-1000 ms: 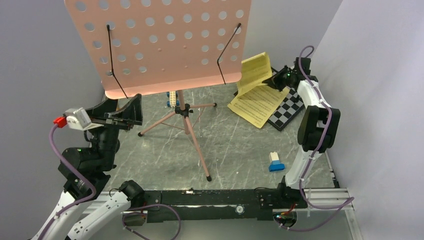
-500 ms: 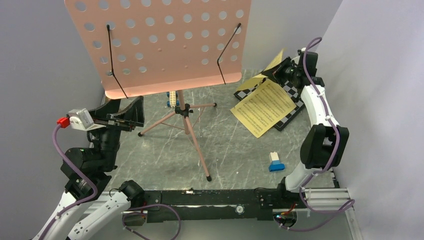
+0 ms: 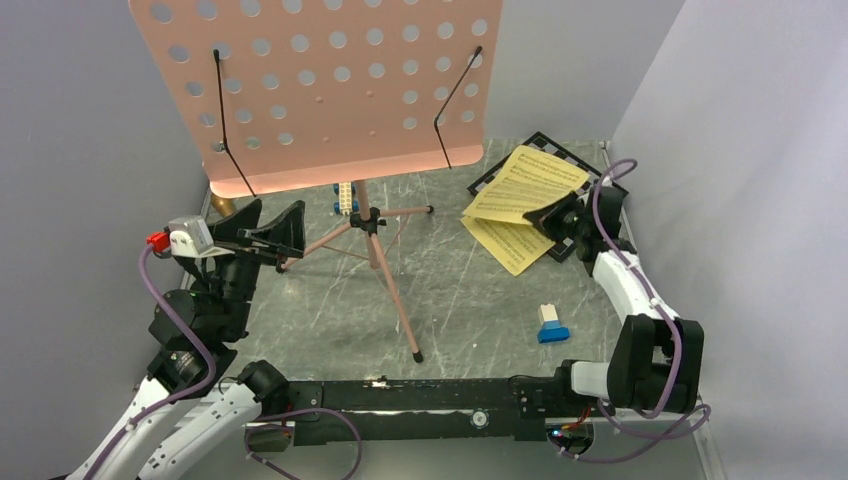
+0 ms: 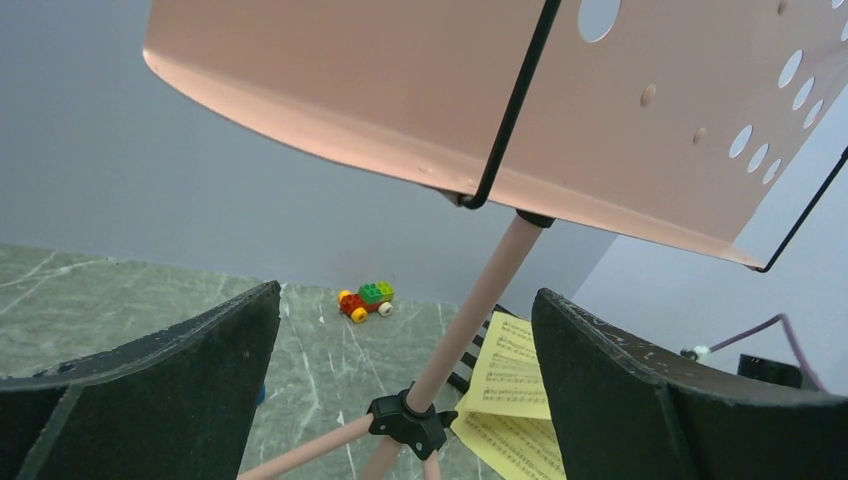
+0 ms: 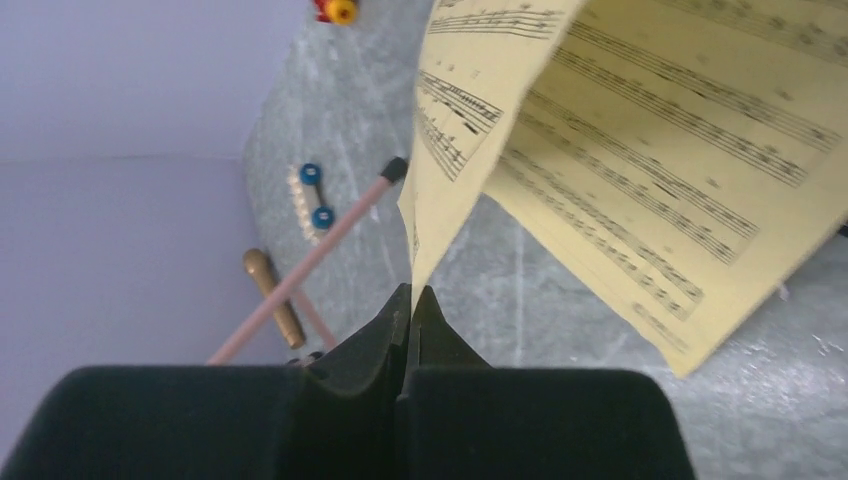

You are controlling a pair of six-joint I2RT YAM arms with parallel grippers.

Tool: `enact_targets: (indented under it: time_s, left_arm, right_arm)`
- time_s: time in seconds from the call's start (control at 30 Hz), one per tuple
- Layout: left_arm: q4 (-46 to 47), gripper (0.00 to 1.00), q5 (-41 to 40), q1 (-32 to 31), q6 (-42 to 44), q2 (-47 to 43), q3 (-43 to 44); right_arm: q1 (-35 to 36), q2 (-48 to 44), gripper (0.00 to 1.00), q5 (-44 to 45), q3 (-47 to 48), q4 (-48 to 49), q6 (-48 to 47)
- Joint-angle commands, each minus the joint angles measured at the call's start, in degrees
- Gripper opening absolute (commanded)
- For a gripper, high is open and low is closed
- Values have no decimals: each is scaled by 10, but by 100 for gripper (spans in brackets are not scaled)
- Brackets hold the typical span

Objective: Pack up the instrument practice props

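The pink music stand [image 3: 330, 90] stands mid-table on its tripod [image 3: 372, 228], its perforated desk filling the top of the view. My left gripper [image 3: 268, 228] is open, left of the tripod hub [image 4: 405, 418], with the pole [image 4: 480, 300] between the jaws' line of sight. My right gripper [image 3: 553, 215] is shut on a yellow sheet-music page [image 3: 530, 180] and holds it lifted; the page [image 5: 470, 110] rises from the pinched fingertips. A second yellow page [image 3: 510, 243] lies flat below. The gold-brown microphone [image 5: 272, 295] lies far left. The black mic stand is out of view.
A black-and-white chessboard [image 3: 545, 145] lies under the pages at back right. A blue and white brick toy [image 3: 550, 323] sits front right. A brick car [image 4: 366, 299] stands by the back wall. A blue-wheeled brick piece [image 3: 345, 198] is behind the tripod. Grey walls close both sides.
My right arm has drawn back toward the near side and lowered, keeping the pinched page over the chessboard. My left gripper has moved down a little.
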Motion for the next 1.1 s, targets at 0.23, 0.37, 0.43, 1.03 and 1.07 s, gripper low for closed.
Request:
enact_targets:
  time_s: [0.23,0.37,0.43,1.03,1.07]
  left_arm:
    - [-10,99,3,0,-32,-24,-23]
    - [-17,99,-10,0,-30,-31,-29]
    - [-17,99,-12,0,-29,-32,-31]
    - [-96,99,-28,0,-1,-49,-13]
    - [-99,99,-14,0,3,-50,-16]
  right_arm:
    - [8,20,4,48,-99,84,8]
    - [10,3,43,63,-70,56,-6]
    - [16,-6,57,74,-40,28,-17]
    - [263,-116,84,325,84,-82,-207]
    - [263,-136,87,315,58,-48,-202]
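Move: My right hand still pinches the near edge of the upper music sheet. The lower sheet it goes down onto has its middle about 8 cm ahead, 2 cm left and 12 cm below. Under it the chessboard is centred some 11 cm ahead and 8 cm right, and the blue-white block sits roughly 23 cm back and 5 cm right. From my left hand the lower sheet is about 24 cm ahead, 60 cm right and 37 cm down. I lower the pinched edge about 8 cm with my right hand, easing slightly back, and open my fingers to let go of the sheet over the lower one. Then I lift clear some 15 cm and swing left about 8 cm, rolling the hand's left side down and tipping the fingers up. Meanwhile my left hand, open and empty, sinks about 5 cm, tipping slightly down. ##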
